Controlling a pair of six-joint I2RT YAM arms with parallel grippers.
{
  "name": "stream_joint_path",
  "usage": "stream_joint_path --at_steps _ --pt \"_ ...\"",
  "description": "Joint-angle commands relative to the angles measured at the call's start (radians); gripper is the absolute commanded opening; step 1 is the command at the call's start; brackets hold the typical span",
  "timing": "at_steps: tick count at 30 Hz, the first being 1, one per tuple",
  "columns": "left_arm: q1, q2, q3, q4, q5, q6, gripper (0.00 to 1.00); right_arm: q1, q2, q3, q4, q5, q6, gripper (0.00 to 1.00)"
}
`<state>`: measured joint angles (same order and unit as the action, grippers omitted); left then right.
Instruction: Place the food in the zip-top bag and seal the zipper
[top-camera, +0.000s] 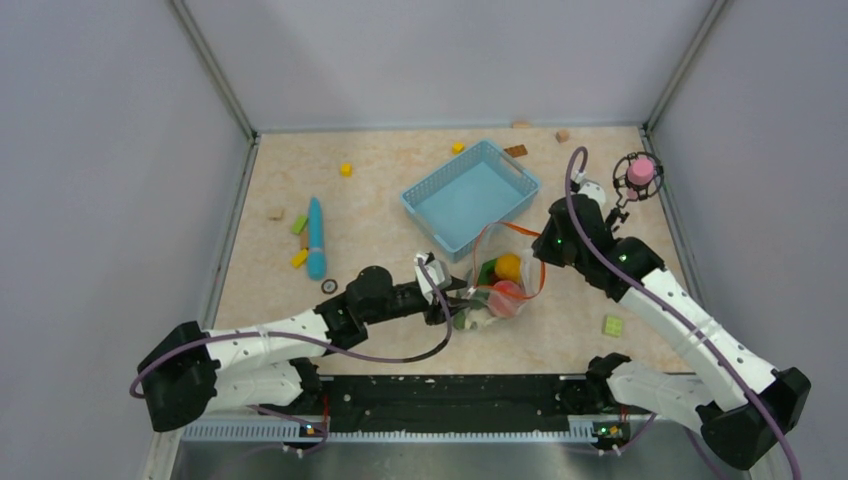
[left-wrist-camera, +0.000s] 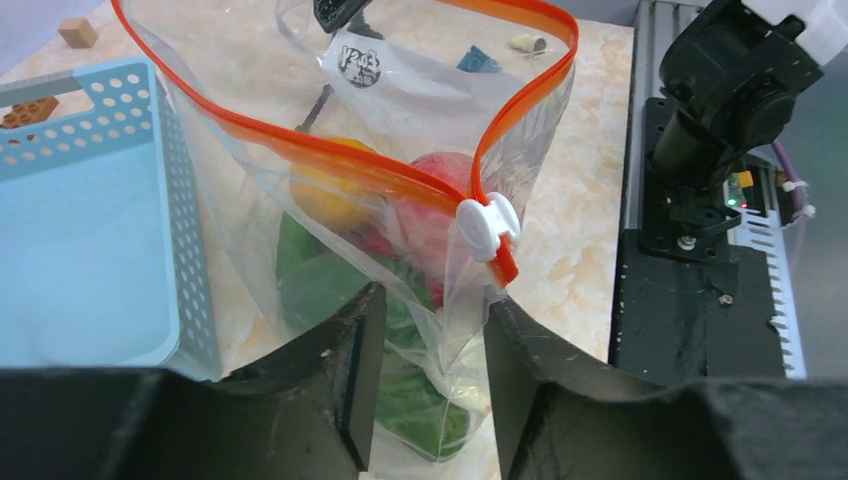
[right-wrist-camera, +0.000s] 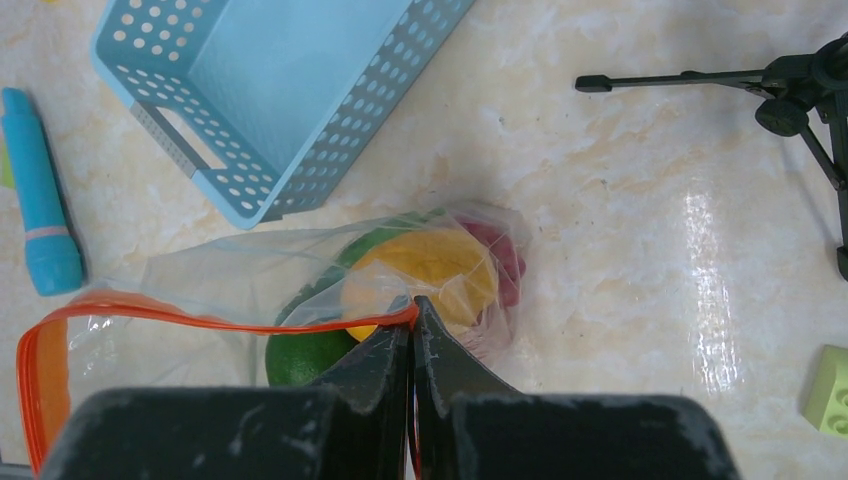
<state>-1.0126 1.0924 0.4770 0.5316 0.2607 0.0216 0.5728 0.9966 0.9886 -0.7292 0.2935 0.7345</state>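
Observation:
The zip-top bag (top-camera: 500, 282) stands mid-table, clear and crinkly, its mouth held up. Inside lies the food: an orange (left-wrist-camera: 330, 195), a red tomato (left-wrist-camera: 430, 215) and green pieces (left-wrist-camera: 330, 290). The zipper (left-wrist-camera: 330, 155) is an orange-red strip with a white slider (left-wrist-camera: 488, 228) at its near end. My left gripper (left-wrist-camera: 432, 300) is open just below the slider, the bag's corner film loose between its fingers. My right gripper (right-wrist-camera: 412, 300) is shut on the zipper strip at the bag's far end.
A light-blue mesh basket (top-camera: 470, 195) sits right behind the bag. A light-blue stick (top-camera: 317, 237) and small blocks lie at the left. A green block (top-camera: 613, 325) lies at the right, and a small black tripod with a pink top (top-camera: 638, 175) stands at the far right.

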Motion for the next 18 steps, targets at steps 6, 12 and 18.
stream_joint_path --at_steps 6,12,18 --pt "-0.002 -0.033 0.036 0.075 -0.001 0.011 0.24 -0.011 -0.036 -0.009 0.010 -0.018 -0.034 0.00" --pt "-0.003 -0.056 0.020 0.068 -0.033 0.017 0.00 -0.011 -0.088 0.007 0.053 -0.119 -0.250 0.25" --pt "-0.002 -0.101 0.006 0.044 -0.016 -0.018 0.00 -0.013 -0.232 -0.009 0.333 -0.534 -0.623 0.70"
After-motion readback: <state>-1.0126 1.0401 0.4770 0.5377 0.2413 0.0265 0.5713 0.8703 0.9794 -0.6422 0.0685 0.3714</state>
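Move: The bag's left edge, just under the white slider, stands between the left hand's half-open fingers, about 1 cm right at their height; the slider is some 2 cm right and 1 cm back, 1 cm up. From that hand the peach lies about 9 cm right, 2 cm back, and the orange 10 cm right, 5 cm ahead, both some 10 cm below. The right hand still pinches the rim's far-right corner; from it the slider lies about 13 cm left and 10 cm back, level. The left fingers shut on the film beside the zipper slider and pinch it while that hand stays nearly in place, then lifts about 2 cm. Once they are closed, the right fingers open wide to release the far-right corner of the zipper rim, and that hand rises some 4 cm, easing left and back towards the slider as its wrist swings about 20 degrees counter-clockwise and its fingertips tip up. ##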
